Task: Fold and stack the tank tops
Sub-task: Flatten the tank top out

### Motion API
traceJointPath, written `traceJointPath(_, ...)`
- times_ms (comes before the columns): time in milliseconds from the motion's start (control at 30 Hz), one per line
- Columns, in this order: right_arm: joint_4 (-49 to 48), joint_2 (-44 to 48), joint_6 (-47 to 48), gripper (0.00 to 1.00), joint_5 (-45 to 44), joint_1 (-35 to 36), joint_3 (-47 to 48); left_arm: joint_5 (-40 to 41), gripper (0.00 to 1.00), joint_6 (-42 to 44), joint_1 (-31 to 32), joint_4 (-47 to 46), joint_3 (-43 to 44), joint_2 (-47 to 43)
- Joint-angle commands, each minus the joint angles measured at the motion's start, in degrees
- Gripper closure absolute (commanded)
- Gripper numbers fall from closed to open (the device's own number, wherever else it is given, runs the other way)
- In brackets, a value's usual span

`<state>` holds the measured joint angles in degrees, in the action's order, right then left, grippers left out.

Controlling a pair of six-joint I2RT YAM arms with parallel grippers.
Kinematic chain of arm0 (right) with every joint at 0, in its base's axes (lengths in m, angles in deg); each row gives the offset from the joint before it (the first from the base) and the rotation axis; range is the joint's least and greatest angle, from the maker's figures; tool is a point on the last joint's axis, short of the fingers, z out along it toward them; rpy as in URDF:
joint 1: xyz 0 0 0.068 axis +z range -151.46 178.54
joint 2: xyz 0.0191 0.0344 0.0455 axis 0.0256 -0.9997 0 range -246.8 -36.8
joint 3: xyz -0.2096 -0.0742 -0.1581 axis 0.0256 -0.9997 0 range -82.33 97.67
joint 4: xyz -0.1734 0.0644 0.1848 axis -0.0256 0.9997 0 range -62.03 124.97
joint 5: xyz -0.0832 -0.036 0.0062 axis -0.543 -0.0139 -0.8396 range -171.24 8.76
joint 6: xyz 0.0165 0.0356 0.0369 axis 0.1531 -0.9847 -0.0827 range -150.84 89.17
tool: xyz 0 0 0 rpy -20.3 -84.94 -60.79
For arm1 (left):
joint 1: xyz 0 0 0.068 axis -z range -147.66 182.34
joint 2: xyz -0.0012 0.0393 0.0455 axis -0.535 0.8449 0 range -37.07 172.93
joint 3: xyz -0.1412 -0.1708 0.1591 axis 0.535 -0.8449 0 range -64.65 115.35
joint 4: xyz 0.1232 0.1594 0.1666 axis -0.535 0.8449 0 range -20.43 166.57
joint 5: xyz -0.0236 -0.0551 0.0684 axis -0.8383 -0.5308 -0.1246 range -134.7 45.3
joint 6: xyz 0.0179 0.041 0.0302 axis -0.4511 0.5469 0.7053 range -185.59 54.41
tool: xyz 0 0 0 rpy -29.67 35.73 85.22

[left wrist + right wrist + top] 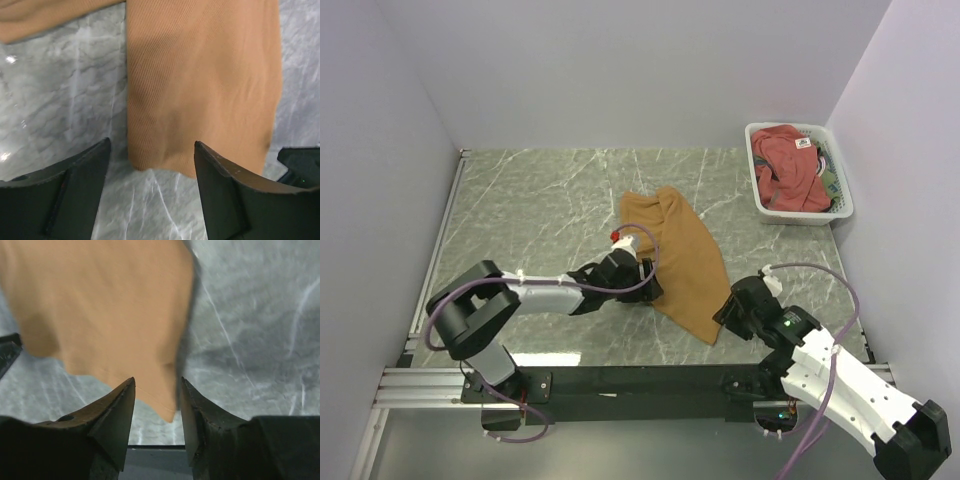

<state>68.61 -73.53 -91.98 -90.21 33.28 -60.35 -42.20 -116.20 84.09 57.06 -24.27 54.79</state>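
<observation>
The tan-brown tank top point(680, 255) lies spread on the marble table, its length running from far left to near right. My left gripper point(650, 287) sits at its near-left edge. In the left wrist view the gripper point(152, 150) is open, the tan hem point(165, 162) lying flat on the table between the fingers and untouched. My right gripper point(725, 312) is at the near-right corner; its jaws point(157, 382) stand open around the blurred cloth corner point(167, 407). The rust-red tank top point(790, 165) lies bunched in the basket.
The white mesh basket point(760, 208) stands at the back right beside the right wall. White walls enclose the table on three sides. A black rail point(620, 380) with the arm bases runs along the near edge. Bare marble point(530, 210) lies left of the cloth.
</observation>
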Motion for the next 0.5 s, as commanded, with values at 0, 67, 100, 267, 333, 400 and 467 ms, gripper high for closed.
traceJointPath(0,1.6,0.8,-1.4,0.51,2.5,0.2,-1.8,2.2,0.27,0.9,0.7,-0.2,3.2,2.8)
traceJointPath(67,0.8,0.4,-1.5,0.50,3.3,0.3,-3.3,2.3,0.28,1.0,1.0,-0.1,3.9,4.1)
traceJointPath(100,0.1,0.2,-1.6,0.50,3.4,0.4,-3.7,2.4,0.29,1.0,1.2,0.2,4.6,5.1)
traceJointPath(267,-2.8,0.1,-2.3,0.55,4.5,0.3,-6.2,3.8,0.38,1.2,1.3,0.8,5.7,6.7)
traceJointPath(333,-5.0,-0.3,-2.2,0.58,4.6,0.4,-6.8,4.4,0.53,1.2,1.3,1.2,6.1,7.3)
traceJointPath(400,-6.4,-1.3,-1.7,0.70,3.8,0.3,-6.2,4.7,0.65,1.4,1.3,2.0,6.6,7.7)
traceJointPath(467,-7.8,-2.8,-0.9,0.87,2.9,0.3,-4.1,5.8,0.86,1.6,1.3,3.1,7.3,7.6)
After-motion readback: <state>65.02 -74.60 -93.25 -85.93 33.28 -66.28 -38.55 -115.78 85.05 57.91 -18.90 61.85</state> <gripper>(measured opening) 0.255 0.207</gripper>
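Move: The tank top lies flat below both hands. The left hand's target, the left edge by its hem corner, is about 2 cm ahead, 1 cm right and 3 cm below; the bunched strap end is some 18 cm ahead and 2 cm left of that hand. The right hand's target, the hem's right corner, is about 3 cm back, level sideways and 4 cm below; the hem's left corner is about 9 cm ahead and 15 cm left of it. Both grippers come to pinch the tank top's bottom corners. The left eases forward, down and slightly right, under 3 cm in all, and closes most of the way on the left edge. The right sinks about 3 cm while drawing back some 2 cm to the right corner, then narrows its half-open fingers on the cloth there. ##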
